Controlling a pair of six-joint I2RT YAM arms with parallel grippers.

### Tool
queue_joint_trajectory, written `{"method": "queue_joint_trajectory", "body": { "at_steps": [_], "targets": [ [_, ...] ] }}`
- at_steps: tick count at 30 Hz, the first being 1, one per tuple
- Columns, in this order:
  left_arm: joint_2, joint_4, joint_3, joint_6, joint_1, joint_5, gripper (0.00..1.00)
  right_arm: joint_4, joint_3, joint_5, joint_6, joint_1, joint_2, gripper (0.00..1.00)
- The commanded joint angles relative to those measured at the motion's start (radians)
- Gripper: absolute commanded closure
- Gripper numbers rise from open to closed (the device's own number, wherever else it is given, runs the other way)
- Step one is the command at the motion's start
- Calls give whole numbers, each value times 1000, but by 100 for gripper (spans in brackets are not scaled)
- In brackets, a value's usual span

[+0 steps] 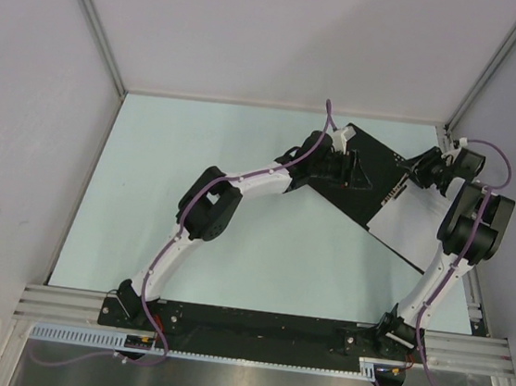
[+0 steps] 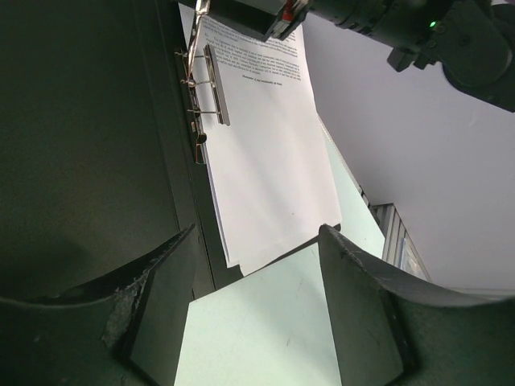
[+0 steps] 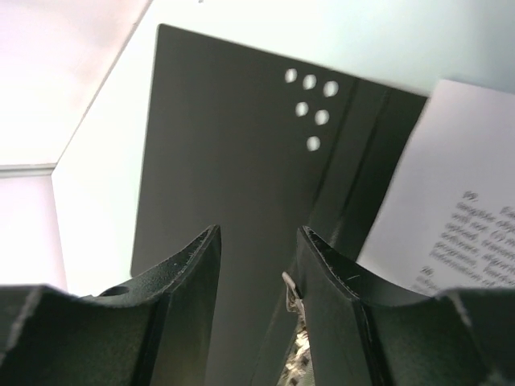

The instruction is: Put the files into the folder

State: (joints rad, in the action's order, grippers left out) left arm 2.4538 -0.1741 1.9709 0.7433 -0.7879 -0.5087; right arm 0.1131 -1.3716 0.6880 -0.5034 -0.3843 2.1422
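The folder (image 1: 376, 153) lies open at the table's far right, its black inside up, with white dots (image 3: 310, 100) near one corner. The files (image 1: 417, 232) rest as a white stack on its right leaf, and the top sheet (image 2: 265, 161) carries black text at the clip end. A metal clip (image 2: 208, 88) runs along the spine. My left gripper (image 1: 355, 173) hovers open over the left leaf's middle, and bare table shows between its fingertips (image 2: 257, 233). My right gripper (image 3: 260, 231) stands partly closed over the spine. The clip's raised lever (image 3: 288, 289) lies against the inner face of its right finger.
An aluminium rail (image 1: 475, 302) runs along the table's right edge, close to the folder's paper side. White walls (image 1: 285, 38) close the workspace at the back and on both sides. The pale green table (image 1: 198, 149) stretches left of the folder.
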Motion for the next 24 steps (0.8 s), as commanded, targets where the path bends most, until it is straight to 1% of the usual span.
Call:
{"method": "queue_joint_trajectory", "body": {
  "at_steps": [1, 7, 11, 15, 16, 18, 19, 20, 21, 22, 23, 24],
  "targets": [
    [-9, -31, 9, 14, -4, -14, 33, -20, 5, 21, 17, 15, -110, 53],
    [-3, -19, 13, 19, -1, -13, 33, -107, 51, 4, 55, 45, -183, 51],
    [17, 16, 42, 21, 3, -19, 33, -242, 91, -16, 92, 76, -237, 49],
    [34, 34, 57, 24, 6, -31, 33, -319, 132, -37, 124, 105, -315, 44],
    [39, 41, 69, 24, 7, -30, 33, -337, 140, -71, 120, 105, -352, 44],
    [59, 62, 86, 22, 7, -36, 33, -366, 146, -163, 100, 116, -387, 38],
    [65, 71, 106, 21, 7, -31, 33, -375, 144, -259, 86, 123, -418, 36],
    [66, 79, 108, 21, 7, -31, 33, -391, 144, -315, 69, 128, -430, 32],
    [70, 79, 108, 19, 6, -28, 33, -401, 144, -403, 48, 131, -439, 31],
    [71, 82, 106, 18, 7, -24, 33, -426, 144, -428, 25, 125, -447, 31],
    [70, 88, 106, 15, 6, -19, 33, -438, 144, -439, -42, 116, -441, 31],
    [73, 91, 105, 10, 7, -16, 32, -447, 144, -408, -62, 102, -433, 31]
  ]
}}
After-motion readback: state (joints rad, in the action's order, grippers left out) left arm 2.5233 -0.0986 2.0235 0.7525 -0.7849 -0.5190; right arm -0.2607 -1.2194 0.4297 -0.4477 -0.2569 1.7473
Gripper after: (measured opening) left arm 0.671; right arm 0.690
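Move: The clip's lever has its tip almost at the right hand's fingers, about 1 cm behind and 1 cm below; the clip's body sits some 4 cm back, level sideways and 5 cm down. The files lie about 15 cm back and 11 cm to the right, the folder's empty half 15 cm to the left, level ahead, both some 7 cm below. From the left hand the lever is roughly 16 cm right, 8 cm ahead and 8 cm below. Upward first, some 4 cm, the right hand takes its fingers from beside the lever's tip, then sweeps back and left about 7 cm past the clip to above the folder's spine, turning slightly right and up again at the end as it tips about 10 degrees and its fingers open wider, free of the lever. The left hand, fingers still parted, sinks 3.5 cm above the folder's empty half. ##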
